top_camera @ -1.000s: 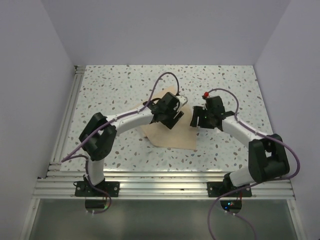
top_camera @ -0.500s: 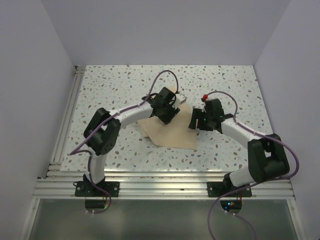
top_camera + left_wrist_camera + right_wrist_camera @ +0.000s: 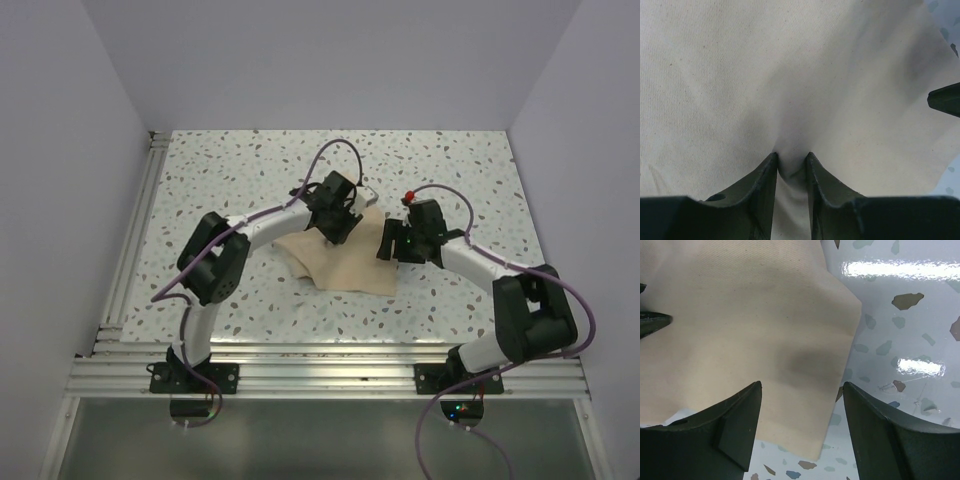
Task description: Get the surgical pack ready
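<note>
The surgical pack (image 3: 340, 262) is a tan cloth lying rumpled on the speckled table between the two arms. My left gripper (image 3: 339, 228) presses down on the cloth's far part. In the left wrist view its jaws (image 3: 791, 156) pinch a raised fold of the cloth (image 3: 790, 75) between them. My right gripper (image 3: 391, 241) hangs over the cloth's right edge. In the right wrist view it (image 3: 802, 385) stands open, with the cloth's edge (image 3: 740, 315) below the gap and nothing between its fingers. What the cloth wraps is hidden.
Speckled tabletop (image 3: 470, 180) surrounds the cloth. An aluminium rail (image 3: 135, 230) runs along the left side and another (image 3: 330, 375) along the front by the arm bases. Plain walls close in the left, back and right sides.
My left gripper has moved away from the bases, come down on the cloth and closed on a fold. The cloth has bunched up. My right gripper has barely moved and stayed open.
</note>
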Available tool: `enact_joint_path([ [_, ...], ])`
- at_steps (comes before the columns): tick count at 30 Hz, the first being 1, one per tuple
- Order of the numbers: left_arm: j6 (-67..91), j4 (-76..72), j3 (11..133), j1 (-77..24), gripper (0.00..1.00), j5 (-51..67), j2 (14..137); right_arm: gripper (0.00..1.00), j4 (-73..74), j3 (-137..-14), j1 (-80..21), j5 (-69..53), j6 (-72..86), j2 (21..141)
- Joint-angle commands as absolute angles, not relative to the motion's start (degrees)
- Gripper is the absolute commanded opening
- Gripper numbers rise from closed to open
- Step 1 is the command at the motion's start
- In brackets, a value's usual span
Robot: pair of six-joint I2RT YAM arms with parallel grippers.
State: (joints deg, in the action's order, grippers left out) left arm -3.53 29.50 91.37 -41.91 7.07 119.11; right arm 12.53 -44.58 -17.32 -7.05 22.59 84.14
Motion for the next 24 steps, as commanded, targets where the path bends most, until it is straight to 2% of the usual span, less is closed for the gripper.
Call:
enact_joint_path([
  [1,-1.85,33.22,90.18,-43.59,0.33,12.92,124.19,0.7,9.93,-43.86,-17.58,-7.38,23.38,84.9],
  [2,-1.76,32.96,90.09,-44.03,0.33,13.18,124.62,0.7,9.76,-43.77,-17.58,-7.38,23.38,85.08],
  [4,-1.58,32.78,90.18,-44.38,0.25,13.01,125.33,0.69,9.49,-43.59,-17.67,-7.47,23.55,85.43],
  [7,-0.97,33.4,91.14,-44.65,0.01,12.66,126.39,0.69,9.23,-43.42,-17.67,-7.47,23.55,85.52],
  [24,6.15,42.71,100.81,-50.1,0.0,-5.45,114.96,0.66,4.92,-39.99,-17.58,-7.21,25.75,82.45],
])
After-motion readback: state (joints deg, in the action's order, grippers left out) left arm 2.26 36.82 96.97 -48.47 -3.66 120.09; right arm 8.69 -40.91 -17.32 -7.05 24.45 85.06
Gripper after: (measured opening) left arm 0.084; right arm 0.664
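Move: The cloth fold that the left fingers straddle lies right at their tips, some 2 cm to the hand's right and 1 cm below. The right hand is open above the cloth's right edge, which runs about 2 cm to its right and 3 cm below. From the right hand, the cloth's near right corner is some 8 cm back and 1 cm to the right, about 4 cm down. Rightward by about 1.5 cm goes the left hand as its fingers shut from partly open and pinch the cloth fold; it then draws the fold back about 2 cm and up 1 cm, its left side rising some 5 degrees. The right hand, fingers still wide, sinks about 2 cm in two small steps towards the cloth's right edge, easing back slightly at the end. ##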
